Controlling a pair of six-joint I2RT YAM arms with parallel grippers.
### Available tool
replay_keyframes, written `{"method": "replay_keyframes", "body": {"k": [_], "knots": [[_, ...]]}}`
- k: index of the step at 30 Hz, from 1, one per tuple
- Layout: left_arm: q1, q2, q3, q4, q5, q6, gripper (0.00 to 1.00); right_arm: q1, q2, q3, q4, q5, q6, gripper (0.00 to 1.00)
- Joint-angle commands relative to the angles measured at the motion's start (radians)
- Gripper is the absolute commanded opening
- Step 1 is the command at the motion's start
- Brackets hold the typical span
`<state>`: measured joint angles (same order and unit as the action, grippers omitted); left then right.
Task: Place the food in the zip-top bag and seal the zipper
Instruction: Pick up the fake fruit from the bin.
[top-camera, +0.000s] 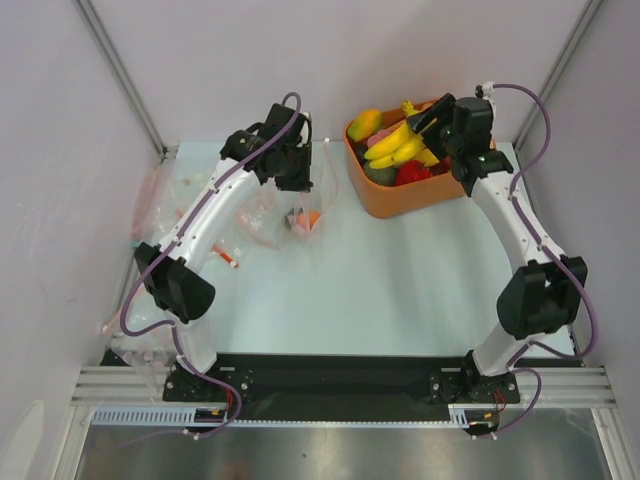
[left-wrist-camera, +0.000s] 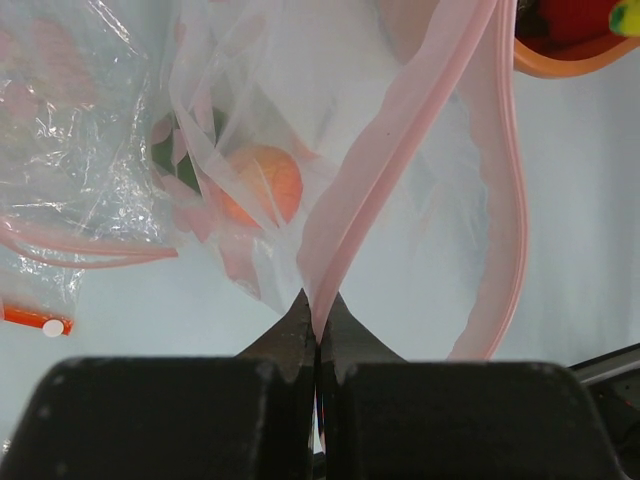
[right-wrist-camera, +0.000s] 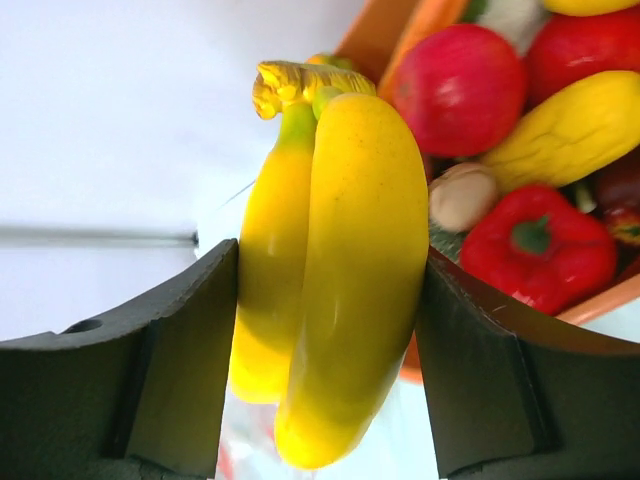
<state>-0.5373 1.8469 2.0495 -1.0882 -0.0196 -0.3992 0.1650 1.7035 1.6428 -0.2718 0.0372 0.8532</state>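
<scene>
The zip-top bag (left-wrist-camera: 250, 120) hangs open in the left wrist view, with an orange piece of food (left-wrist-camera: 265, 185) and a green piece inside it. My left gripper (left-wrist-camera: 318, 322) is shut on the bag's pale pink zipper (left-wrist-camera: 400, 150). From above, that gripper (top-camera: 296, 180) holds the bag (top-camera: 300, 210) up left of the orange tub (top-camera: 400, 198). My right gripper (right-wrist-camera: 325, 340) is shut on a bunch of yellow bananas (right-wrist-camera: 345, 250), both pads pressing its sides. It (top-camera: 425, 122) is over the tub with the bananas (top-camera: 393, 148).
The tub holds more food: a red round fruit (right-wrist-camera: 460, 90), a red pepper (right-wrist-camera: 535, 245), a yellow ridged piece (right-wrist-camera: 570, 130) and a pale mushroom (right-wrist-camera: 460, 195). Other clear bags (top-camera: 150, 205) lie at the table's left, one with an orange-red strip (left-wrist-camera: 25, 317).
</scene>
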Motion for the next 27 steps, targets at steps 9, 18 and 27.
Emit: {"method": "replay_keyframes", "body": {"k": [9, 18, 27], "knots": [[-0.033, 0.002, 0.047, -0.007, 0.044, -0.003, 0.0, 0.151, -0.332, -0.146, 0.146, -0.017, -0.166, 0.34], [-0.058, 0.032, 0.12, -0.027, 0.115, -0.058, 0.0, 0.33, -0.426, -0.158, 0.063, 0.196, -0.229, 0.32], [-0.066, 0.035, 0.164, -0.033, 0.17, -0.099, 0.0, 0.472, -0.386, -0.173, 0.049, 0.386, -0.292, 0.33]]}}
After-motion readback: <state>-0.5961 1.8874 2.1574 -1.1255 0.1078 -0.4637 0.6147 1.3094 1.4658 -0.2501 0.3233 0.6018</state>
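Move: The bananas are already pinched in my right hand, above the bin, whose middle is about 4 cm ahead and 14 cm below. The open mouth of the zip-top bag is roughly 22 cm to the left, 11 cm back and 6 cm lower, with the orange fruit in the bag some 14 cm below the mouth. From my left hand, which holds the mouth's edge, the bananas are about 12 cm ahead, 22 cm right and slightly higher. Keeping my grip on the bananas, I swing my right hand back about 15 cm, left and up some 10 cm each, towards the bag mouth; the climb comes early, then I go mainly left and dip about 2 cm. My fingertips tip upward, with a slight counter-clockwise turn. My left hand, still pinching the bag's edge, shifts about 5 cm right to meet them, going slightly back and up. ##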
